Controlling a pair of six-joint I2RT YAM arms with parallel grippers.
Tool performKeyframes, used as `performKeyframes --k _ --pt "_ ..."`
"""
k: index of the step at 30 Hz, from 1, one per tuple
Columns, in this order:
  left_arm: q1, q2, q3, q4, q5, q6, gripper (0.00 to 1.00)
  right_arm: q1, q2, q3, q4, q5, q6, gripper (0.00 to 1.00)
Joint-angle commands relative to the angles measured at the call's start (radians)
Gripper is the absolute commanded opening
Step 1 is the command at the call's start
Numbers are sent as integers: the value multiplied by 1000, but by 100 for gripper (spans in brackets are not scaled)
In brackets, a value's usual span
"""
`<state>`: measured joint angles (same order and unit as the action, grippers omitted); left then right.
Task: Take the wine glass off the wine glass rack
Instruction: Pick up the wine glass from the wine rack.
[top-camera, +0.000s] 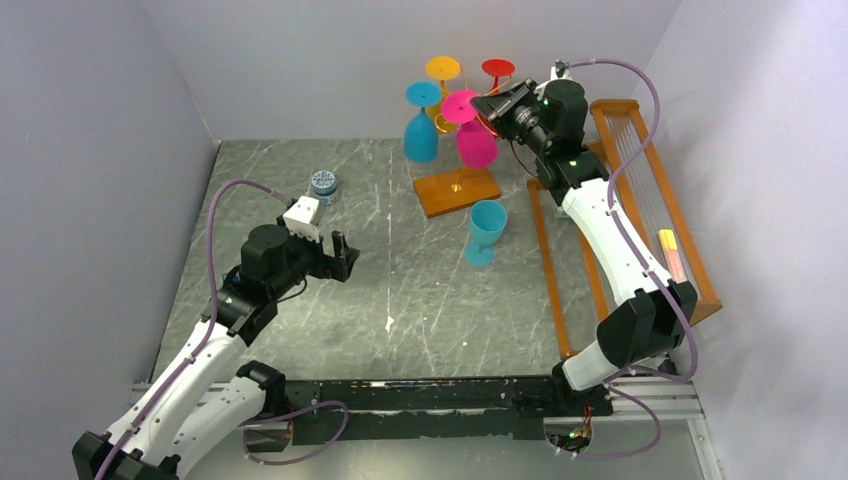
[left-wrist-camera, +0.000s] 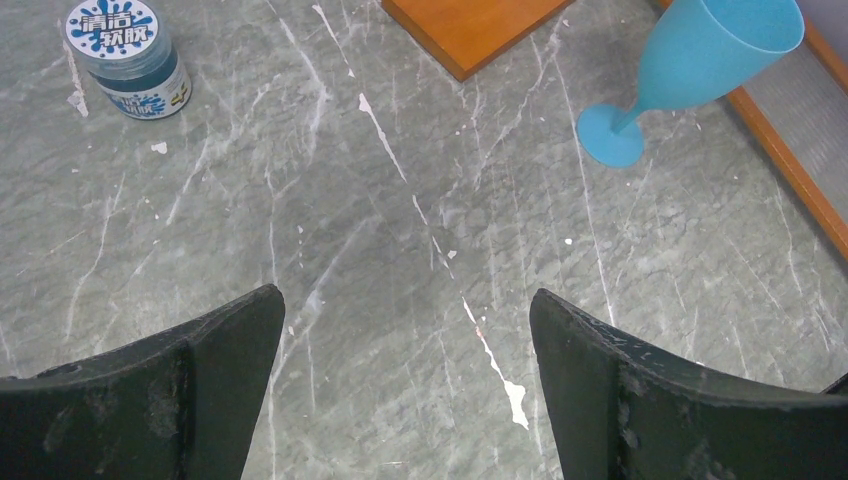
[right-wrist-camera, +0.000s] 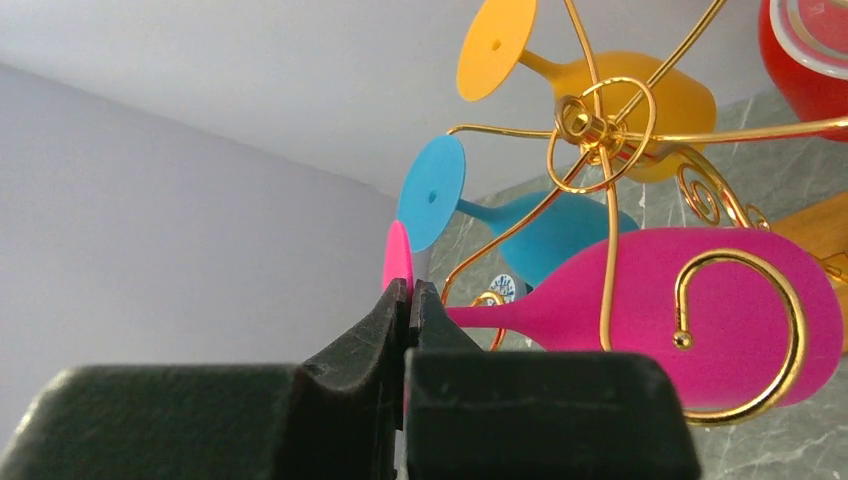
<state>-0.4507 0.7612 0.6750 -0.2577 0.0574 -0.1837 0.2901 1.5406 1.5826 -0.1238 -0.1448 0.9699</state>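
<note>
The wine glass rack (top-camera: 457, 190), gold wire on a brown wooden base, stands at the back centre; its scroll arms (right-wrist-camera: 590, 125) fill the right wrist view. A pink wine glass (top-camera: 476, 145) (right-wrist-camera: 690, 310) hangs upside down on it. My right gripper (top-camera: 487, 105) (right-wrist-camera: 409, 290) is shut on the rim of the pink glass's foot (right-wrist-camera: 397, 255). Blue (top-camera: 421, 135), yellow (right-wrist-camera: 620, 85) and red (right-wrist-camera: 810, 50) glasses hang there too. My left gripper (top-camera: 340, 255) (left-wrist-camera: 407, 310) is open over bare table, holding nothing.
A blue wine glass (top-camera: 485, 230) (left-wrist-camera: 700, 60) stands upright on the table in front of the rack base. A small labelled jar (top-camera: 323, 185) (left-wrist-camera: 128, 55) sits at the back left. An orange wooden frame (top-camera: 640, 200) with clear rods lies along the right side.
</note>
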Motion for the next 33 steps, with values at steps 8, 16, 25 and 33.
performKeyframes --k 8,16,25,33 --pt "3 -5 12 28 25 -7 97 -9 -97 -62 4 -15 -30 0" --pt "3 -6 14 25 22 -8 94 -9 -137 -88 -22 -69 -51 0" --pt "3 -25 2 32 40 -84 95 -9 -209 -139 2 -255 -117 0" --pt "3 -36 79 -16 85 -208 92 -7 -258 -173 -37 -393 -155 0"
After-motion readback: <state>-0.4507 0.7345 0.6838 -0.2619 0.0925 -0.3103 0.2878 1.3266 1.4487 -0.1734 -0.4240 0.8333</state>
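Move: The pink wine glass already hangs from the right fingers, its middle some 7 cm below them; it is being taken to the clear space roughly 15 cm back and 5 cm left, about level. The rack's hub stands about 7 cm ahead, 4 cm below; the hanging blue glass 7 cm ahead, 10 cm left, 9 cm below; the standing blue glass 10 cm back, 2 cm right, 31 cm below. From the left hand, the pink glass lies about 20 cm ahead, 24 cm right, 12 cm up. Still pinching the pink glass's stem, the right hand draws back about 9 cm from the rack, turning counter-clockwise some 15 degrees. ##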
